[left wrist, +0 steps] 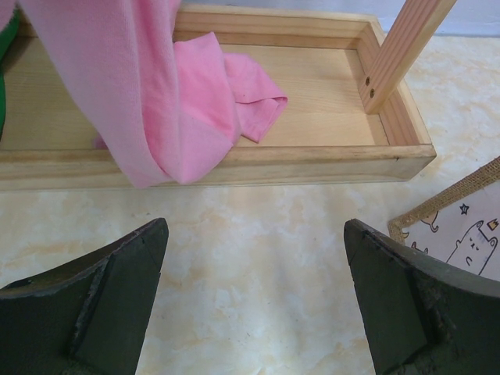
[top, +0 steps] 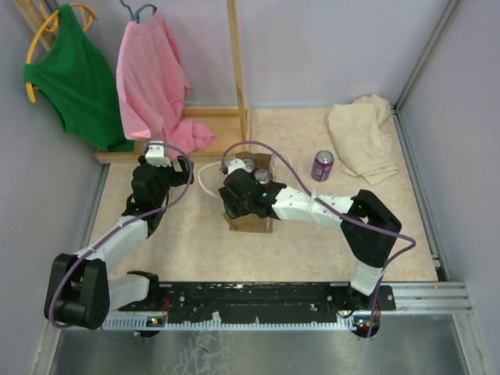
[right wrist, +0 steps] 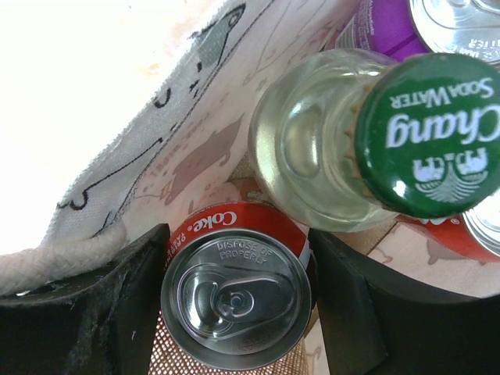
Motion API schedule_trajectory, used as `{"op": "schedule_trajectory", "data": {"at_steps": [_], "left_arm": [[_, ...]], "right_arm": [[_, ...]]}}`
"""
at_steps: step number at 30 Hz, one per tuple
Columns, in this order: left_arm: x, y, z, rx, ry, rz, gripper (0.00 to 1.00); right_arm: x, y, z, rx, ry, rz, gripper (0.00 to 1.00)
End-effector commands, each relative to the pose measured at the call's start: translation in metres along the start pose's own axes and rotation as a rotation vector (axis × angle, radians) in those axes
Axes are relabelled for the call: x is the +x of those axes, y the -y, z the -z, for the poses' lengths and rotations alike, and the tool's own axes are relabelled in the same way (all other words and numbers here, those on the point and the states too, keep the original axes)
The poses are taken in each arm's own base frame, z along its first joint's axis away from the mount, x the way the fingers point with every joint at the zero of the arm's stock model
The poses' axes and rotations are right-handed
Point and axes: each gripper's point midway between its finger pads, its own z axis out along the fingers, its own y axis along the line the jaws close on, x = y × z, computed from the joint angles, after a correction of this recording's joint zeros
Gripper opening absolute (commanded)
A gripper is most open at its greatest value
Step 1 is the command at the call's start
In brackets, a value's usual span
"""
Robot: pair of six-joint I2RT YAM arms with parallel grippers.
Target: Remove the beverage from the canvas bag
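The canvas bag (top: 251,223) stands mid-table, its printed lining (right wrist: 195,117) filling the right wrist view, its corner (left wrist: 461,215) at the right of the left wrist view. Inside stand a red Coke can (right wrist: 236,293), a clear glass soda-water bottle with a green cap (right wrist: 328,148), a purple can (right wrist: 375,23) and another red can (right wrist: 469,234). My right gripper (right wrist: 238,234) reaches into the bag (top: 244,191), its fingers pressed on both sides of the Coke can. A white rope handle (right wrist: 55,262) lies by its left finger. My left gripper (left wrist: 256,234) (top: 162,162) hangs open over bare table, left of the bag.
A purple can (top: 322,166) stands on the table right of the bag. A pale beige cloth (top: 363,137) lies at the back right. A wooden rack base (left wrist: 234,160) with a pink shirt (top: 152,78) and a green shirt (top: 74,78) stands at the back left.
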Motion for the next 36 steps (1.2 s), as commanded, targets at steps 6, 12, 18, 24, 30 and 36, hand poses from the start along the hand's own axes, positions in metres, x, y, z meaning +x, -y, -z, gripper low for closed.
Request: {"op": "schedule_trajectory", "data": {"at_steps": [6, 12, 18, 24, 30, 36], "left_arm": [[-0.013, 0.005, -0.001, 0.014, 0.039, 0.009, 1.0], [-0.013, 0.006, -0.001, 0.019, 0.04, 0.013, 1.0], [-0.011, 0.008, -0.002, 0.031, 0.034, 0.021, 1.0], [-0.015, 0.008, -0.001, 0.029, 0.045, 0.019, 1.0], [-0.015, 0.009, -0.001, 0.031, 0.044, 0.019, 1.0], [-0.014, 0.01, -0.002, 0.035, 0.041, 0.02, 1.0]], "right_arm": [[-0.023, 0.019, 0.05, 0.037, 0.07, 0.088, 0.0], [-0.06, 0.025, 0.084, 0.05, 0.173, 0.082, 0.0], [-0.083, 0.027, 0.109, 0.038, 0.246, 0.068, 0.0], [-0.115, 0.029, 0.137, 0.038, 0.319, 0.061, 0.0], [-0.157, 0.049, 0.17, 0.14, 0.405, 0.085, 0.0], [-0.197, 0.093, 0.208, 0.252, 0.507, 0.033, 0.0]]}}
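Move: At the near left corner of the bag, the right hand already grips the Coke can. The loose purple can, standing on the table beside open space, is some 24 cm to its right, 10 cm farther out and 3 cm lower. In the bag, the soda bottle is about 6 cm ahead and 1 cm right, and the red can 7 cm ahead and 7 cm right. From the left hand, the loose purple can is roughly 44 cm right, 1 cm back and 11 cm below. Drawing the pinched Coke can out of the bag, the right hand first slips about 4 cm to its right as it starts to climb, then rises faster to nearly 20 cm in all, easing forward a little at the end. The wrist tips the fingers up by some 20 degrees, and they keep their hold on the can. ##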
